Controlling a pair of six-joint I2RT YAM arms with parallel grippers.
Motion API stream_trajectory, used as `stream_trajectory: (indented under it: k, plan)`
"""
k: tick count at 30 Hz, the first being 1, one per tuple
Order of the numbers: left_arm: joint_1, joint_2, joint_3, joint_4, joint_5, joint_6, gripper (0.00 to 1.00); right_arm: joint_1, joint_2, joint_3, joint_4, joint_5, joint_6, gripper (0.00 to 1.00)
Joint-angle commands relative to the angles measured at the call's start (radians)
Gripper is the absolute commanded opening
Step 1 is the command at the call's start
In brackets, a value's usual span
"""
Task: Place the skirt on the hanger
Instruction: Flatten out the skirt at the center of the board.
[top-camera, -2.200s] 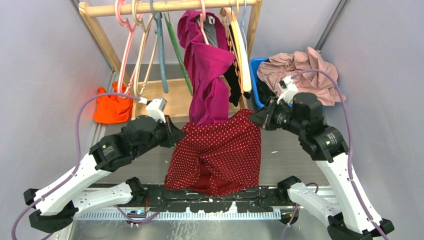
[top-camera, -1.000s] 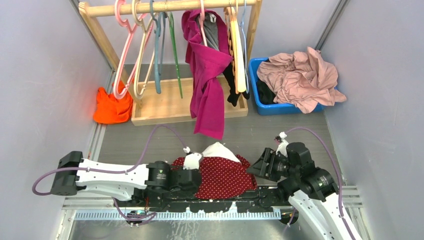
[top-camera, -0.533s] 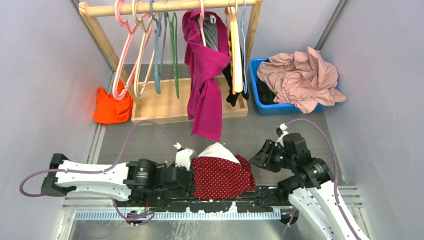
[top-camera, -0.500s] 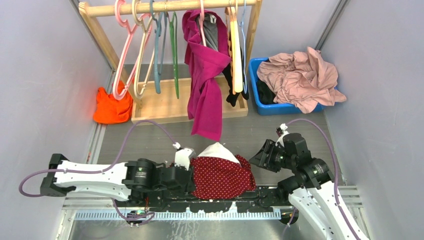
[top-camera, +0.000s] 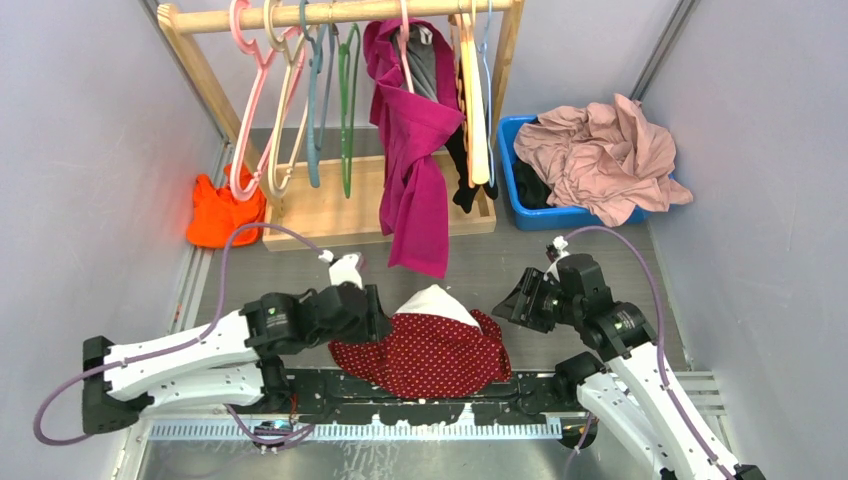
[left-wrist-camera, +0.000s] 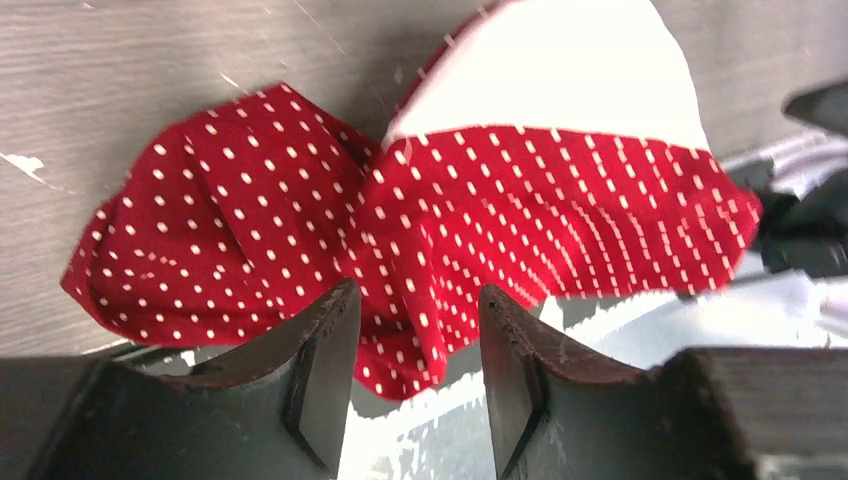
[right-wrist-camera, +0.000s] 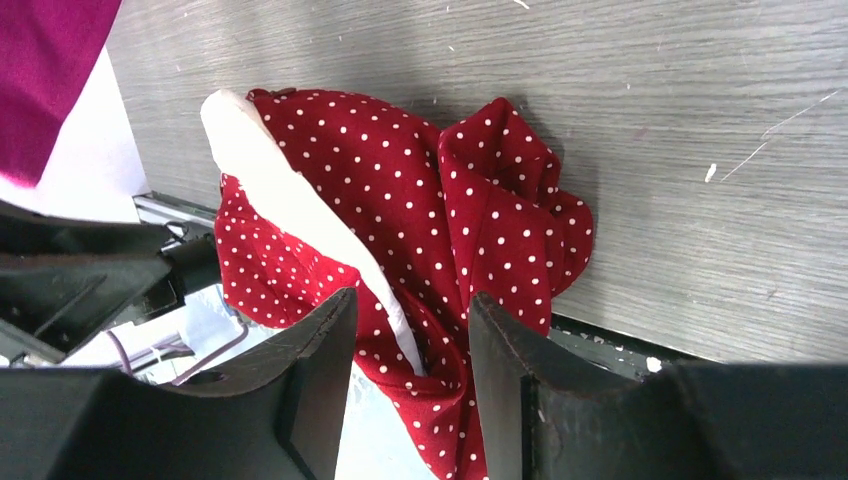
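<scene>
The dark red, white-dotted skirt (top-camera: 430, 355) lies crumpled on the table near the front edge, with its white lining (top-camera: 432, 300) turned up at the back. My left gripper (top-camera: 377, 318) hovers at the skirt's left edge, open and holding nothing. In the left wrist view the skirt (left-wrist-camera: 560, 200) lies beyond the parted fingers of that gripper (left-wrist-camera: 418, 292). My right gripper (top-camera: 506, 306) sits just right of the skirt, also open. From the right wrist camera the skirt (right-wrist-camera: 400, 180) shows under the gripper (right-wrist-camera: 412, 298). The pink hanger (top-camera: 247, 110) hangs at the rail's left end.
A wooden rack (top-camera: 340, 12) at the back holds a green hanger (top-camera: 346, 100), a tan wooden hanger (top-camera: 476, 90) and a magenta garment (top-camera: 415, 150). A blue bin (top-camera: 545, 215) with a pale pink garment (top-camera: 600, 150) stands at the back right. An orange cloth (top-camera: 220, 215) lies left.
My left gripper has opened, let go of the skirt and moved lower. The skirt has slumped a little leftward. My right gripper has moved lower too.
</scene>
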Motion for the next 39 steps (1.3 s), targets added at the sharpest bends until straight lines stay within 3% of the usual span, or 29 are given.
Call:
stream_trajectory:
  k: [1, 8, 15, 17, 24, 35, 38, 39]
  plan:
    - [0.121, 0.113, 0.069, 0.077, 0.107, 0.048, 0.48, -0.002, 0.025, 0.034, 0.078, 0.017, -0.03, 0.5]
    - [0.176, 0.235, 0.139, -0.011, 0.191, 0.003, 0.45, 0.0, 0.033, 0.04, 0.076, 0.011, -0.049, 0.5]
    - [0.191, 0.182, 0.092, -0.041, 0.189, -0.065, 0.51, 0.0, 0.05, 0.035, 0.101, -0.013, -0.06, 0.5]
    - [0.197, 0.196, 0.084, -0.042, 0.207, -0.084, 0.55, 0.0, 0.056, 0.034, 0.111, -0.021, -0.06, 0.49]
    - [0.217, 0.297, 0.119, -0.14, 0.209, -0.181, 0.57, 0.001, 0.065, 0.038, 0.121, -0.035, -0.069, 0.49]
    - [0.268, 0.182, 0.022, -0.079, 0.184, -0.326, 0.64, 0.001, 0.061, 0.036, 0.126, -0.057, -0.078, 0.48]
    - [0.272, 0.168, -0.01, -0.03, 0.202, -0.359, 0.84, 0.002, 0.062, 0.035, 0.133, -0.063, -0.079, 0.48]
    - [0.275, 0.172, -0.012, -0.027, 0.209, -0.368, 0.84, 0.001, 0.063, 0.036, 0.133, -0.066, -0.079, 0.48]
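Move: The spotted red skirt lies below the left hand, its middle about 5 cm back, 6 cm to the right and some 12 cm down. Its red left corner is about 8 cm to that hand's left and 5 cm back; the pale lining lies 5 cm ahead and 8 cm to the right. From the idle right hand the skirt's middle is some 15 cm left, 7 cm back and 11 cm down. The opening left hand goes about 4.5 cm down and 2 forward towards the skirt, tipping steeper, turning counter-clockwise. ##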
